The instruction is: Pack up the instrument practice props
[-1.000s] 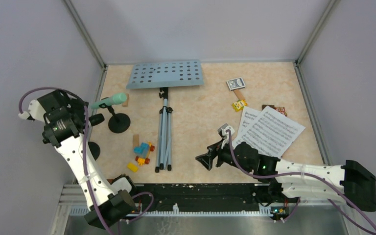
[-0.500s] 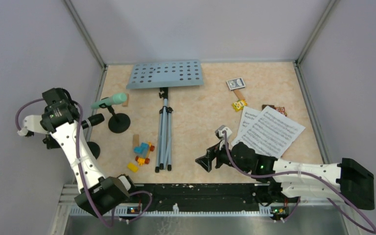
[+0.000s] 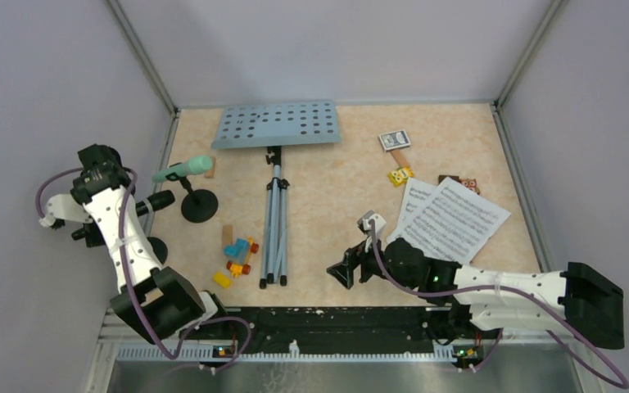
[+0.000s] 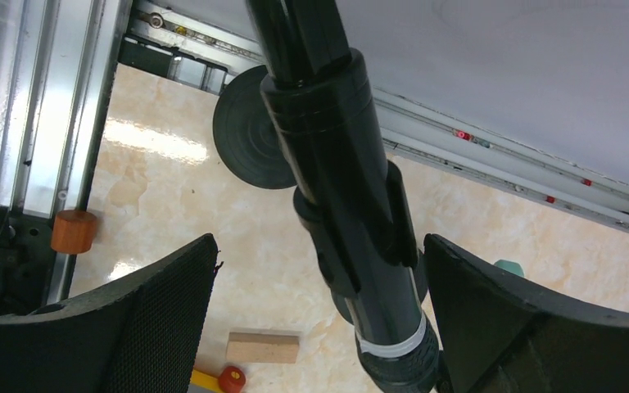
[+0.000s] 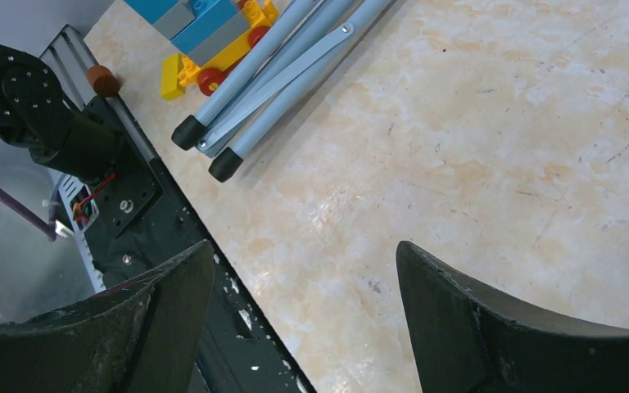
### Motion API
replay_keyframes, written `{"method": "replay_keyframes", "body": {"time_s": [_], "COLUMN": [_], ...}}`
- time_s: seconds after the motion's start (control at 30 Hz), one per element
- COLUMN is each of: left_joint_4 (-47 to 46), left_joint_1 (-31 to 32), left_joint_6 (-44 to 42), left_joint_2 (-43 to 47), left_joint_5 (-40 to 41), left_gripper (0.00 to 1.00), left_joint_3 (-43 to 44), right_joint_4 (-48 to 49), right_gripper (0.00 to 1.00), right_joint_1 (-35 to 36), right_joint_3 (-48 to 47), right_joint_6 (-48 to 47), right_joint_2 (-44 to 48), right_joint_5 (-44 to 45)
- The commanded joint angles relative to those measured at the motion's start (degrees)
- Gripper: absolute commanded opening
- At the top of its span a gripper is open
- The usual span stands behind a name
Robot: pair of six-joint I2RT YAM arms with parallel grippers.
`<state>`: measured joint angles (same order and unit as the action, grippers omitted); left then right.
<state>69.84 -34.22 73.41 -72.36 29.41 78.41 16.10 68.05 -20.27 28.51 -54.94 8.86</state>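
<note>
The black microphone (image 4: 352, 246) rests in its black round-based holder (image 3: 156, 248) at the table's left edge. My left gripper (image 4: 319, 246) is open with its fingertips still short of the black microphone's body; the right finger is closer to it, the left one farther off. In the top view my left gripper (image 3: 90, 232) is mostly hidden behind the arm. The mint-green microphone (image 3: 182, 170) sits on the second holder (image 3: 199, 205). The pale-blue music desk (image 3: 278, 124) lies flat with its pale-blue tripod pole (image 3: 274, 221). White sheet-music pages (image 3: 450, 219) lie at the right. My right gripper (image 3: 340, 270) is open and empty above bare table near the tripod feet (image 5: 213, 139).
Colourful toy bricks (image 3: 237, 255) and a tan block (image 3: 228, 234) lie left of the pole. A card pack (image 3: 394, 138), another tan block (image 3: 398, 157) and a yellow toy (image 3: 400, 175) lie at the back right. Walls enclose three sides. The black front rail (image 5: 172, 237) is in front of my right gripper.
My left gripper has come down and a little toward the front, turning, at the black microphone. My right gripper has crept slightly down.
</note>
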Motion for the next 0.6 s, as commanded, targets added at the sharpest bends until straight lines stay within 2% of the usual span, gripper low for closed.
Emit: {"method": "replay_keyframes", "body": {"time_s": [0.0, 0.3, 0.37, 0.47, 0.57], "left_joint_4": [-2.91, -6.12, -6.86, -7.78, -8.21], "left_joint_1": [-0.28, -0.24, -0.24, -0.24, -0.24], "left_joint_6": [1.82, 2.52, 2.81, 2.92, 2.87], "left_joint_2": [-2.96, -5.46, -6.08, -7.41, -8.3], "left_joint_5": [3.05, 3.88, 4.03, 4.85, 5.8], "left_gripper": [0.99, 0.96, 0.9, 0.75, 0.69], "left_joint_3": [0.71, -0.62, -1.24, -1.93, -2.4], "right_joint_4": [1.04, 1.05, 0.89, 0.27, 0.15], "right_gripper": [0.8, 0.8, 0.8, 0.8, 0.8], "right_joint_1": [0.33, 0.33, 0.34, 0.33, 0.33], "right_joint_3": [-0.74, -0.37, -0.33, -0.48, -0.39], "right_joint_6": [-1.0, -0.91, -0.91, -1.0, -1.0], "right_joint_2": [-0.67, -0.89, -0.87, -0.96, -0.8], "right_joint_5": [-0.78, -0.54, -0.57, -0.38, -0.13]}}
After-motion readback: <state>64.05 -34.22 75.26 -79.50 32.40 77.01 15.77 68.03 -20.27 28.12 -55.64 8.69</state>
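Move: A little ahead and to the left of the open left hand, some 2 cm each way and 4 cm lower, the black microphone slants on its stand. The stand's round foot lies about 6 cm right, level with the hand, 22 cm down. The green microphone is roughly 16 cm ahead and 17 cm right, about 7 cm lower. From the idle right hand, the black microphone lies some 54 cm left, 9 cm ahead and 6 cm higher. Sinking onto the black microphone's body, the left hand travels about 3 cm down while easing some 2 cm left and 2 cm forward, its attitude nearly unchanged. The fingers stay wide at first, one on each side of the body, then begin to close in the second half, ending about seven-tenths open; a touch can't be made out. ##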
